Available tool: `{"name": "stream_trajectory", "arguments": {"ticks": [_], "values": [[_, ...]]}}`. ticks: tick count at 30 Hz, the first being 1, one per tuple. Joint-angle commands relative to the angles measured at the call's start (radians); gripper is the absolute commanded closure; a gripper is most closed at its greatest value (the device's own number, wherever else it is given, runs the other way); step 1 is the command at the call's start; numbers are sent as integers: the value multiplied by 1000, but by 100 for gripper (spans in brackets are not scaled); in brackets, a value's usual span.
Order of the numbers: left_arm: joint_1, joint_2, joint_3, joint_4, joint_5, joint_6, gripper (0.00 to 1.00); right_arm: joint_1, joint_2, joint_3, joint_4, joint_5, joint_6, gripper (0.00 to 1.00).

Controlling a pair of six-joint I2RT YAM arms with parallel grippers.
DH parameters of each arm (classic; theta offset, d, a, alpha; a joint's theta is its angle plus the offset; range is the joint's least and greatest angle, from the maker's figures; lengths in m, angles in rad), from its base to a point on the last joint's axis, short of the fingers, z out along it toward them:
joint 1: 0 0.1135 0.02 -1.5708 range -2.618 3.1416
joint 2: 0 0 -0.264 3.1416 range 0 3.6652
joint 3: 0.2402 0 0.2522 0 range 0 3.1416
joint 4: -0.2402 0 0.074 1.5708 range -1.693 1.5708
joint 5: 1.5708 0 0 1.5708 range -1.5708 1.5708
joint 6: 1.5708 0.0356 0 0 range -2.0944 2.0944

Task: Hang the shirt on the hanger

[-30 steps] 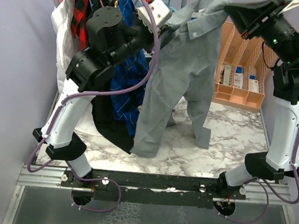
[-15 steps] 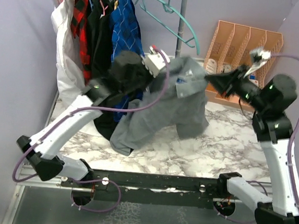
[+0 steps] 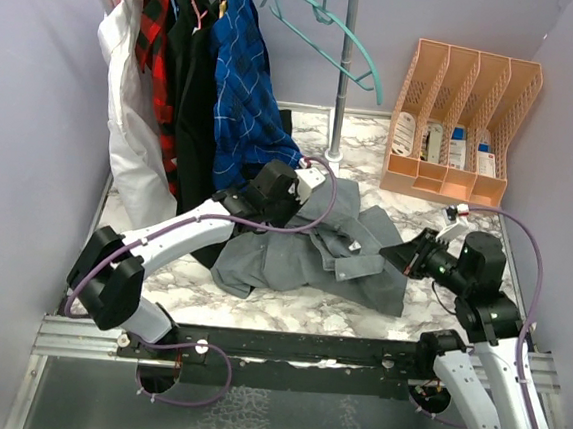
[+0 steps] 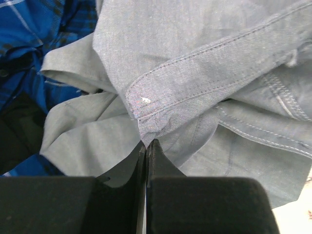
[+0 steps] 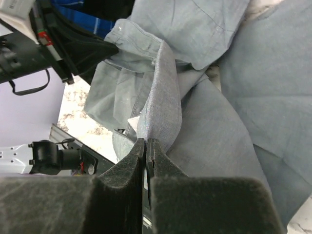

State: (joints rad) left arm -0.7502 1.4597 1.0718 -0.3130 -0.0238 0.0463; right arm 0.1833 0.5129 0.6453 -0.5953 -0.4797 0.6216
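The grey shirt (image 3: 302, 261) lies crumpled on the marble table, between the two arms. My left gripper (image 3: 289, 215) is low over its back edge, and in the left wrist view it (image 4: 147, 142) is shut on a stitched hem of the shirt (image 4: 195, 58). My right gripper (image 3: 390, 256) reaches in from the right. In the right wrist view it (image 5: 146, 141) is shut on a raised fold of the shirt (image 5: 219, 122), with the left gripper (image 5: 114, 48) across from it. The teal hanger (image 3: 333, 28) hangs bare on the rack rod, far above the shirt.
Several garments hang on the rack at the back left, among them a blue plaid shirt (image 3: 247, 91), a red-and-black plaid shirt (image 3: 160, 53) and a white one (image 3: 125, 110). The rack pole (image 3: 343, 79) stands behind the shirt. An orange file organiser (image 3: 465, 120) sits at the back right.
Both arms have come down from high near the rack to the table. The shirt, held aloft a second ago, now lies bunched on the marble, still gripped at both ends.
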Motion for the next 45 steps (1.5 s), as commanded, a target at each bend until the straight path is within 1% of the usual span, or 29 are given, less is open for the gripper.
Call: {"name": "stream_trajectory", "arguments": {"ticks": [1,4,5,6,7,8,9,11,12,14,16,17,21,22,23,25,26,27,28,30,31,35,38,40,41,43,45], "values": [[-15,23,50,59,123,-51,100,-1,-37,-42,-65,69,33,99],[-31,54,87,21,215,-63,100,-1,-40,-81,-42,46,39,99],[-41,65,104,3,248,-56,95,-1,-38,-90,-28,41,38,99],[-51,74,122,-19,271,-37,88,-1,-32,-95,-14,38,36,99],[-63,83,150,-53,293,-13,73,-1,-24,-97,-3,37,32,99],[-69,91,179,-89,318,12,47,-1,-11,-96,7,35,26,99],[-70,95,212,-126,340,36,35,-1,5,-96,16,32,19,99],[-70,85,270,-190,366,98,21,-1,38,-95,29,27,1,99],[-69,71,302,-228,378,136,16,-1,53,-97,32,24,-8,99],[-62,32,356,-289,386,213,14,-1,72,-101,36,27,-19,99],[-24,-9,409,-309,372,237,15,-1,80,-106,38,36,-32,99],[15,-8,456,-323,366,225,14,-1,83,-109,40,38,-38,99],[251,88,720,-436,567,149,15,-1,103,-114,58,24,-38,99],[292,109,771,-439,577,119,16,-1,113,-108,59,23,-36,99],[321,126,812,-436,580,98,16,-1,121,-102,63,21,-35,99],[328,159,885,-443,578,84,15,-1,136,-87,72,17,-35,99],[328,172,907,-442,577,75,15,-1,146,-77,75,14,-37,95],[328,186,924,-443,579,64,15,-1,159,-65,76,4,-47,86],[328,195,927,-444,581,56,16,-1,176,-49,71,-11,-56,68],[328,201,911,-449,573,60,16,-1,212,-8,49,-31,-77,20],[328,196,897,-453,569,69,16,-1,224,20,33,-32,-91,15],[328,151,850,-471,586,131,16,-1,235,166,-18,47,-169,13],[328,107,823,-476,626,171,16,-1,285,298,-10,115,-250,13],[330,84,803,-476,647,172,18,-1,365,399,-4,179,-301,12],[333,72,784,-462,650,155,18,-1,419,473,-15,234,-329,12],[346,48,734,-406,656,122,18,-1,536,637,-29,333,-378,10],[359,26,682,-361,634,82,18,28,656,827,-47,395,-415,9]]}}
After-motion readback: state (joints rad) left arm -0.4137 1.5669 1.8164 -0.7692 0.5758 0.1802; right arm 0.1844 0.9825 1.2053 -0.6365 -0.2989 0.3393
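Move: Both hands still pinch the gray shirt, whose middle lies on the table about 4 cm back and 4 cm right of the left hand, some 10 below it, and roughly 13 cm left and 2 ahead of the right hand, 16 below. From the left hand, the blue plaid shirt hangs about 8 cm ahead and 10 left; the rack's foot stands some 16 ahead and 6 right. The tan organizer is about 24 cm ahead and 14 right of the right hand. Left slides rightward, releases the shirt, rises some 20 cm; right lowers its edge 6 cm, releases, rises forward. ##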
